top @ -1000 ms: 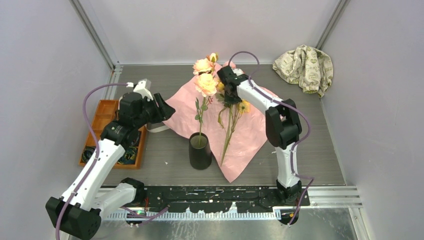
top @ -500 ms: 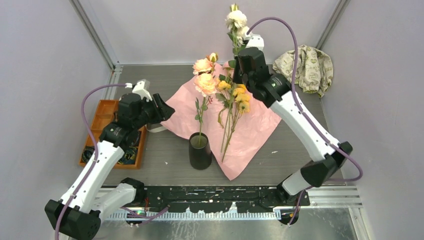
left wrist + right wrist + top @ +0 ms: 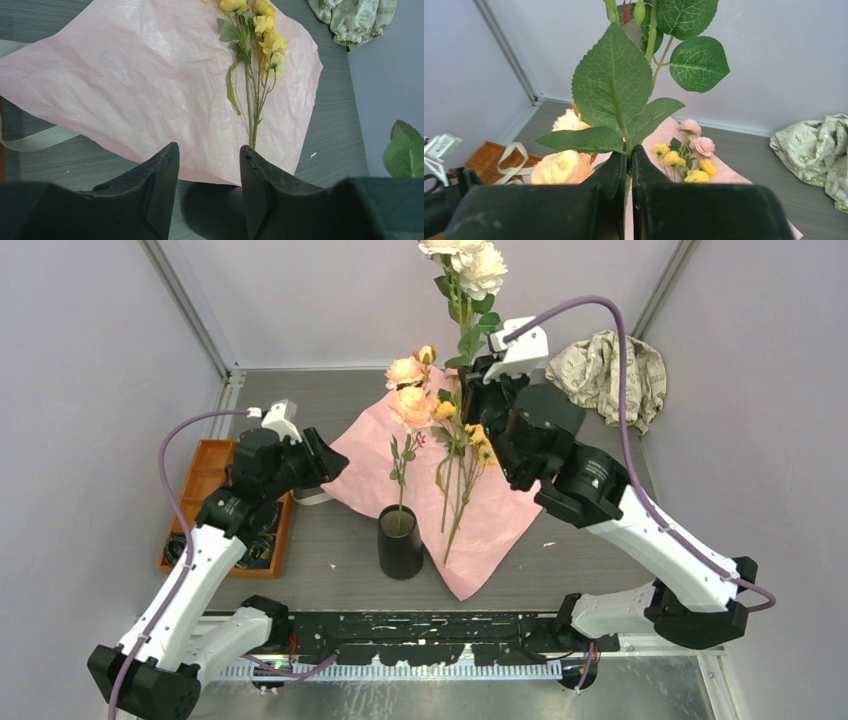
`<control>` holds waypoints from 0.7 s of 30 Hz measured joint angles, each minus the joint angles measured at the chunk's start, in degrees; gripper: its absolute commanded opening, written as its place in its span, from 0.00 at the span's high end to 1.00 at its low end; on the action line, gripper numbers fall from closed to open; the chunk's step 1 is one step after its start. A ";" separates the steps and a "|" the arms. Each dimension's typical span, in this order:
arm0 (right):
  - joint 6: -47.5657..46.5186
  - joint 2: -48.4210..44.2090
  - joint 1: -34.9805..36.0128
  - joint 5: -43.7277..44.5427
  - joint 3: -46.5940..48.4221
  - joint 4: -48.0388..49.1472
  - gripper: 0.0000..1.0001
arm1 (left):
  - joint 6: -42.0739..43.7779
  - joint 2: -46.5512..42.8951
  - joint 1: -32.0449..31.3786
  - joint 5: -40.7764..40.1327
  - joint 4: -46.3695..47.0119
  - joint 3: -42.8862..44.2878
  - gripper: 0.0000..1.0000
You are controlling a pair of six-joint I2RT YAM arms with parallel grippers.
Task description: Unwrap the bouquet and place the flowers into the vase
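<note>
The black vase (image 3: 400, 543) stands at the pink wrapping paper's (image 3: 490, 515) near edge, with a peach rose stem (image 3: 411, 406) upright in it. A bunch of yellow flowers (image 3: 468, 445) lies on the spread paper (image 3: 130, 85). My right gripper (image 3: 472, 390) is shut on the green stem of a cream-white rose (image 3: 470, 262), holding it upright high over the paper. In the right wrist view the fingers (image 3: 630, 152) pinch that stem below its leaves (image 3: 613, 85). My left gripper (image 3: 325, 455) hovers open and empty left of the paper (image 3: 209, 152).
An orange tray (image 3: 205, 490) of black rolls sits at the left. A beige ribbon (image 3: 315, 497) lies by the paper's left corner. A beige patterned cloth (image 3: 610, 370) is bunched in the far right corner. Small pink roses (image 3: 699, 142) lie by the yellow ones (image 3: 679, 162).
My right arm has raised the cream-white rose off the paper and swung back toward the near side. The left arm has stayed still.
</note>
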 measured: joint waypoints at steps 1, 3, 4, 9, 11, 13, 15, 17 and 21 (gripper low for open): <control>-0.72 -0.98 0.70 0.04 -0.83 1.49 0.99 | 0.00 -0.17 0.00 0.00 -0.11 0.00 0.51; -1.77 -3.23 1.75 -0.63 -3.02 4.63 0.99 | -0.02 -0.50 0.00 -0.02 -0.28 -0.04 0.51; -2.12 -4.22 2.12 -1.31 -4.00 5.92 0.99 | -0.02 -0.63 0.00 -0.02 -0.28 -0.07 0.51; -2.78 -5.95 3.39 -6.10 -5.88 11.26 0.99 | -0.04 -1.05 0.00 -0.20 -0.68 -0.13 0.51; -2.97 -5.88 3.96 -8.20 -6.16 13.07 0.99 | -0.07 -1.36 0.00 -0.26 -0.83 -0.26 0.51; -3.21 -5.66 4.46 -10.12 -6.38 14.67 0.99 | -0.07 -1.66 0.00 -0.33 -1.09 -0.39 0.51; -3.58 -5.18 4.81 -11.74 -6.43 16.17 0.99 | -0.04 -1.92 0.00 -0.55 -1.36 -0.55 0.51; -3.91 -4.63 5.03 -12.85 -6.54 17.73 0.99 | -0.07 -2.08 0.00 -0.68 -1.73 -0.72 0.51; -4.28 -3.28 5.14 -14.64 -7.56 20.87 0.99 | -0.02 -2.23 0.00 -0.83 -2.05 -0.94 0.51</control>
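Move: The right hand already grips the long-stemmed white roses high up. From it the vase lies about 7 cm back and 10 cm to the left, its middle roughly 37 cm below. The peach roses standing in the vase have their heads some 4 cm ahead, 8 cm left and 12 cm lower; the yellow flowers on the pink paper lie about 10 cm ahead, 2 cm right and 44 cm down. From the left hand the vase is some 7 cm back, 9 cm right and 14 cm below. Carrying the white roses to above the vase, the right hand first backs off and rises, each about 4–5 cm, then swings left for nearly 6 cm, its climb levelling out. The wrist turns counter-clockwise some 20 degrees while the fingertips tilt up a little, and the shut fingers keep their pinch on the stem. ##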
